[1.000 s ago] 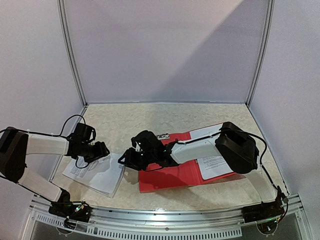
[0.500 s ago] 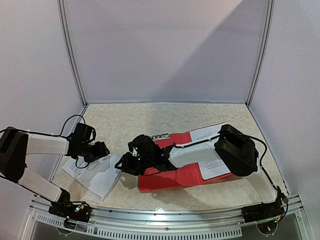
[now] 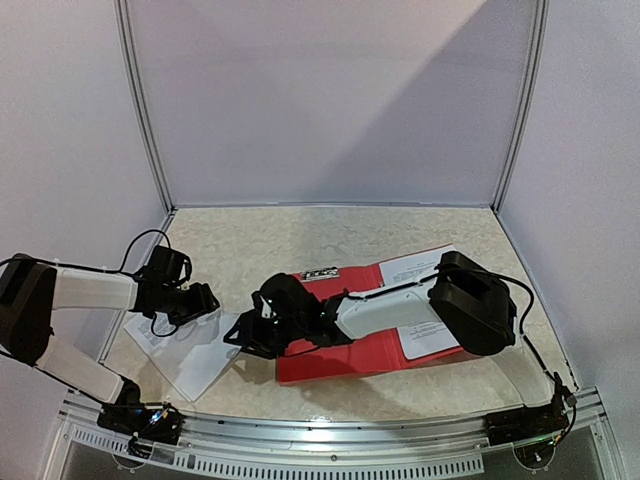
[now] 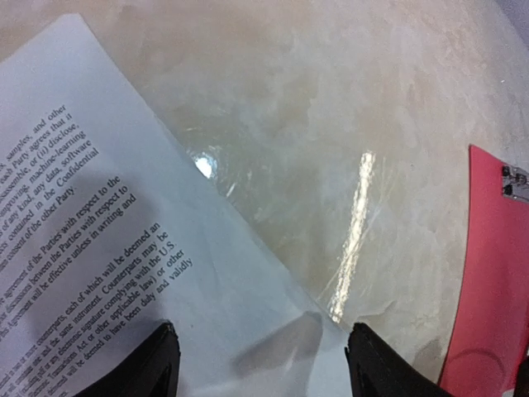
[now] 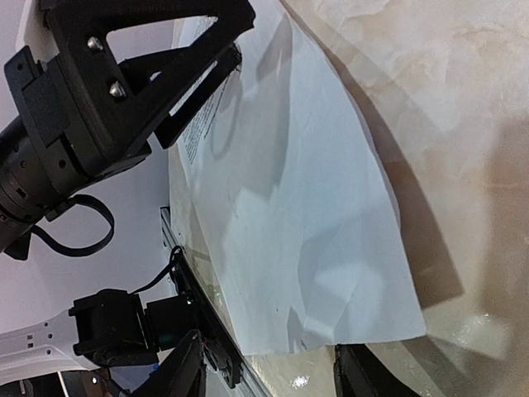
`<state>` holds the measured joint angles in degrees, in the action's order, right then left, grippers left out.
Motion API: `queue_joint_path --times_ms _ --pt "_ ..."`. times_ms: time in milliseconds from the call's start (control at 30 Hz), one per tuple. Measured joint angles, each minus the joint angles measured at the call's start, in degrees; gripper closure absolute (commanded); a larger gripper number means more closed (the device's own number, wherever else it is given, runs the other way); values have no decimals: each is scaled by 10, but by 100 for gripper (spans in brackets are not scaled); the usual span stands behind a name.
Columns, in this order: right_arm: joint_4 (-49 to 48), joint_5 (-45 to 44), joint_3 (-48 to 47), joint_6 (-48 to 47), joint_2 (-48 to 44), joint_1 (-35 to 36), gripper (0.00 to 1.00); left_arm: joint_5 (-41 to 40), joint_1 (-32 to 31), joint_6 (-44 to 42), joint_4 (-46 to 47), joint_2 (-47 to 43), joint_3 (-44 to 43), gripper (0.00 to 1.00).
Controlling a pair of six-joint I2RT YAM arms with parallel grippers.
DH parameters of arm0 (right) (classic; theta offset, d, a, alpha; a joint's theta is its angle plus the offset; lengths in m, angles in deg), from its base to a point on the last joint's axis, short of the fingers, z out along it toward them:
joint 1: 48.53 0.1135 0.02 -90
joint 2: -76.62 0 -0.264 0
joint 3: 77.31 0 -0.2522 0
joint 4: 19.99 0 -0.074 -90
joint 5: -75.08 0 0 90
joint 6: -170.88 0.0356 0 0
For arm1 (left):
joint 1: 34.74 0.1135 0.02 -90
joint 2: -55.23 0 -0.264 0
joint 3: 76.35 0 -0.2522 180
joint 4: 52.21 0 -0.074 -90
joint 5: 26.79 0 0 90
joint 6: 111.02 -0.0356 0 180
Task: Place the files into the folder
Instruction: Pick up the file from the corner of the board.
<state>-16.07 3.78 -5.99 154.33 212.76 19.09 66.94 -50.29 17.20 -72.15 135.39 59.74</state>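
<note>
White printed files (image 3: 185, 355) lie on the table at the left, slightly buckled. My left gripper (image 3: 205, 300) hovers open over their far right edge; in the left wrist view its jaws (image 4: 264, 368) straddle the files (image 4: 124, 273). The red folder (image 3: 330, 358) lies open at centre right, with a printed sheet (image 3: 425, 330) on its right half. My right gripper (image 3: 238, 335) reaches left past the folder's left edge. In the right wrist view it stands open (image 5: 273, 372), its jaws wide on either side of the files' (image 5: 289, 207) near edge, not pinching them.
A metal rail (image 3: 320, 430) runs along the table's near edge, close to the files. White walls enclose the back and sides. The left gripper (image 5: 124, 83) shows close by in the right wrist view. The folder's red edge (image 4: 488, 281) borders the left wrist view.
My right gripper has slid slightly toward the near side along the files' edge and its jaws have widened. The files have shifted and buckled a little. The left arm has stayed put.
</note>
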Motion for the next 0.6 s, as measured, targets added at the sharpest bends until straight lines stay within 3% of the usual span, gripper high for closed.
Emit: queue_joint_path --times_ms 233,600 --pt "-1 1 3 3 0 2 51 2 1 1 0 0 0 30" --pt "-24 -38 16 -91 -20 -54 52 14 3 9 -11 -14 5 30"
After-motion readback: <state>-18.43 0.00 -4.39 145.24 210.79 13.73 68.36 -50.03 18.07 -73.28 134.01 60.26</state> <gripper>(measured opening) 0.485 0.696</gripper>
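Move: The file's front right corner lies about 6 cm ahead of the right hand, about level sideways and some 2 cm lower; the file's middle is roughly 4 cm ahead and 11 cm left. The open red folder is centred 30 cm to the right of this hand and 4 cm ahead, its metal clip 17 cm ahead and 17 cm right. From the left hand, that file corner is about 6 cm right, 3 cm back and 1 cm below. The right hand, its fingers staying about half open around the file's right edge, first dips half a centimetre, then quickly sweeps forward about 7 cm, drifting a little right towards the folder and rising some 2 cm from the dip. As it goes it rolls about 10 degrees, the forward finger's side coming up, and that finger keeps against the sheet and drags it forward, while the left hand stays nearly still over the file, fingers open and resting on it. ##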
